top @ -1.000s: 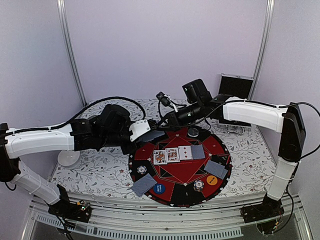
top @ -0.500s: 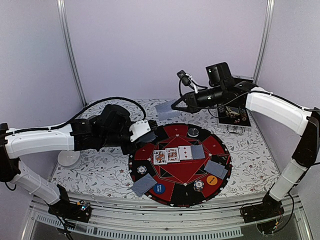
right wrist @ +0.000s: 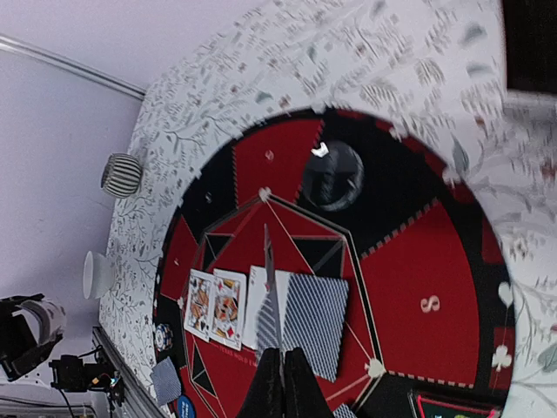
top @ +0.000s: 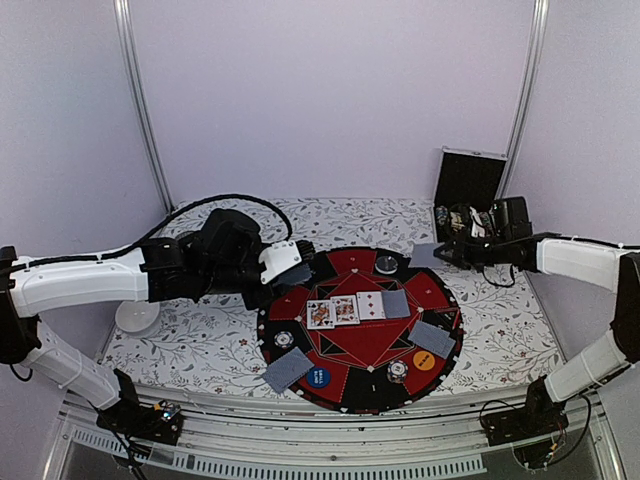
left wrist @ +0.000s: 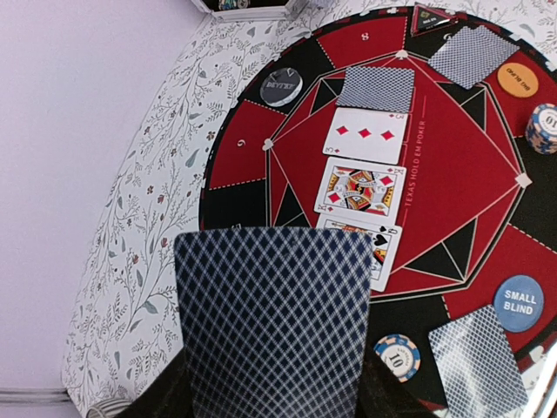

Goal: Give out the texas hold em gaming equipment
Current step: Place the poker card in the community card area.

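A round red-and-black poker mat point(top: 350, 350) carries three face-up cards point(top: 344, 310) and a face-down card point(top: 396, 303) in a row. Further face-down cards lie at the right point(top: 432, 338) and front left point(top: 288, 369). A blue disc point(top: 318, 377), an orange disc point(top: 424, 360) and striped chips point(top: 398, 371) sit near the front. My left gripper point(top: 296, 260) is shut on a stack of grey-blue-backed cards point(left wrist: 274, 322) over the mat's left edge. My right gripper point(right wrist: 281, 370) is shut on one card point(right wrist: 271, 300), seen edge-on, and holds it at the mat's back right point(top: 424, 255).
An open black case point(top: 470, 185) stands at the back right. A dark dealer button point(top: 386, 264) sits at the mat's back. A ribbed grey cup point(right wrist: 122, 174) and a white dish point(top: 135, 316) stand left of the mat. The table has a floral cloth.
My right gripper took a card near the left gripper, lifted it high, then swung right and down to the mat's back right. The left arm has not moved.
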Controlling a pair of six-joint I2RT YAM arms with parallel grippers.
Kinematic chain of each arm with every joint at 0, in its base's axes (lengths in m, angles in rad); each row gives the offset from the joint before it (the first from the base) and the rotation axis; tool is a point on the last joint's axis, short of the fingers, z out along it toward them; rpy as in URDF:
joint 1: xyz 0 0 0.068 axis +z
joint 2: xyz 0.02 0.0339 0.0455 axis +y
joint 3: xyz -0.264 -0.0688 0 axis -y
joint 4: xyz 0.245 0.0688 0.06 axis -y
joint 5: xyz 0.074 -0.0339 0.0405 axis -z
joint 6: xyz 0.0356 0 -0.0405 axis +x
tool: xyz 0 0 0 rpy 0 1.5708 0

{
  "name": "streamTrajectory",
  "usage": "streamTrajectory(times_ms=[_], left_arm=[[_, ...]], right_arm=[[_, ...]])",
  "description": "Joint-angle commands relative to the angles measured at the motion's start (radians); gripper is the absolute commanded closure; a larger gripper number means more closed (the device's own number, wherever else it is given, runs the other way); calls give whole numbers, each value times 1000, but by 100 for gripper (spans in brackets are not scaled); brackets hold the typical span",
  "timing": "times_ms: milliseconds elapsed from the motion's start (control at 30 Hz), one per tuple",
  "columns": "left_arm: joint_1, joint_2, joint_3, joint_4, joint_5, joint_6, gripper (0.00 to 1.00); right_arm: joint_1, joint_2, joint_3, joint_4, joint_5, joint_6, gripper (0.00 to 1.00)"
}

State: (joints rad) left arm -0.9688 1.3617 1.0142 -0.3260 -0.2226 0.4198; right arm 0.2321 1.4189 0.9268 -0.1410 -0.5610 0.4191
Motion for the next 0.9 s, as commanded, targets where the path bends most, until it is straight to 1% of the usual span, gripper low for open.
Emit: streamTrajectory(times_ms=[0, 100, 167, 367, 467, 600, 700, 733, 767, 833, 867], left_arm=[[-16, -7, -5, 19, 3, 9, 48], [-17, -8, -5, 18, 2, 10, 48], [-19, -12, -5, 16, -3, 9, 48], [-23, -21, -11, 18, -12, 11, 48], [-24, -22, -11, 18, -11, 13, 48], [-24, -21, -12, 18, -15, 14, 48], [-25, -20, -14, 19, -17, 17, 48], [-24, -20, -14, 19, -18, 16, 48], [-25, -20, -14, 18, -18, 17, 48], [-25, -20, -15, 19, -18, 17, 48], [-25, -20, -16, 19, -17, 18, 48]], right_arm=[[3, -10, -202, 295, 26, 286, 98], [-6, 48, -267, 419, 58, 385, 98], [-8, 78, -298, 495, 113, 452, 98], [-8, 130, -379, 618, 272, 616, 98], [-2, 129, -437, 690, 328, 736, 98], [40, 151, -432, 692, 357, 780, 98], [51, 159, -438, 692, 341, 791, 96], [52, 156, -443, 691, 331, 793, 91], [53, 146, -450, 690, 324, 796, 84], [54, 115, -467, 681, 311, 799, 60], [56, 95, -476, 665, 306, 797, 47]])
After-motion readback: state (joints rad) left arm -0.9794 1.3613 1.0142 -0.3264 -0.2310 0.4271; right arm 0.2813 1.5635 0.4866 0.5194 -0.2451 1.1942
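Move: The face-down card in the right hand is bound for the right end of the community row, on the mat about 16 cm below that hand and hardly 1 cm ahead and to the left. The row's last face-down card lies roughly 9 cm left and 2 cm back; the dealer disc is 10 cm ahead, 11 left. A face-down pair sits some 13 cm straight back, the open case about 19 ahead and 9 right. From the left hand the spot is 8 cm ahead, 33 right, 17 below. The pinched card is brought down beside the community row: the right hand sinks about 12 cm, fastest at the start, and drifts some 3 cm to the right. On the way the wrist turns some 35 degrees clockwise and tips its fingers further down. Near the bottom the fingers part to about a third open. ##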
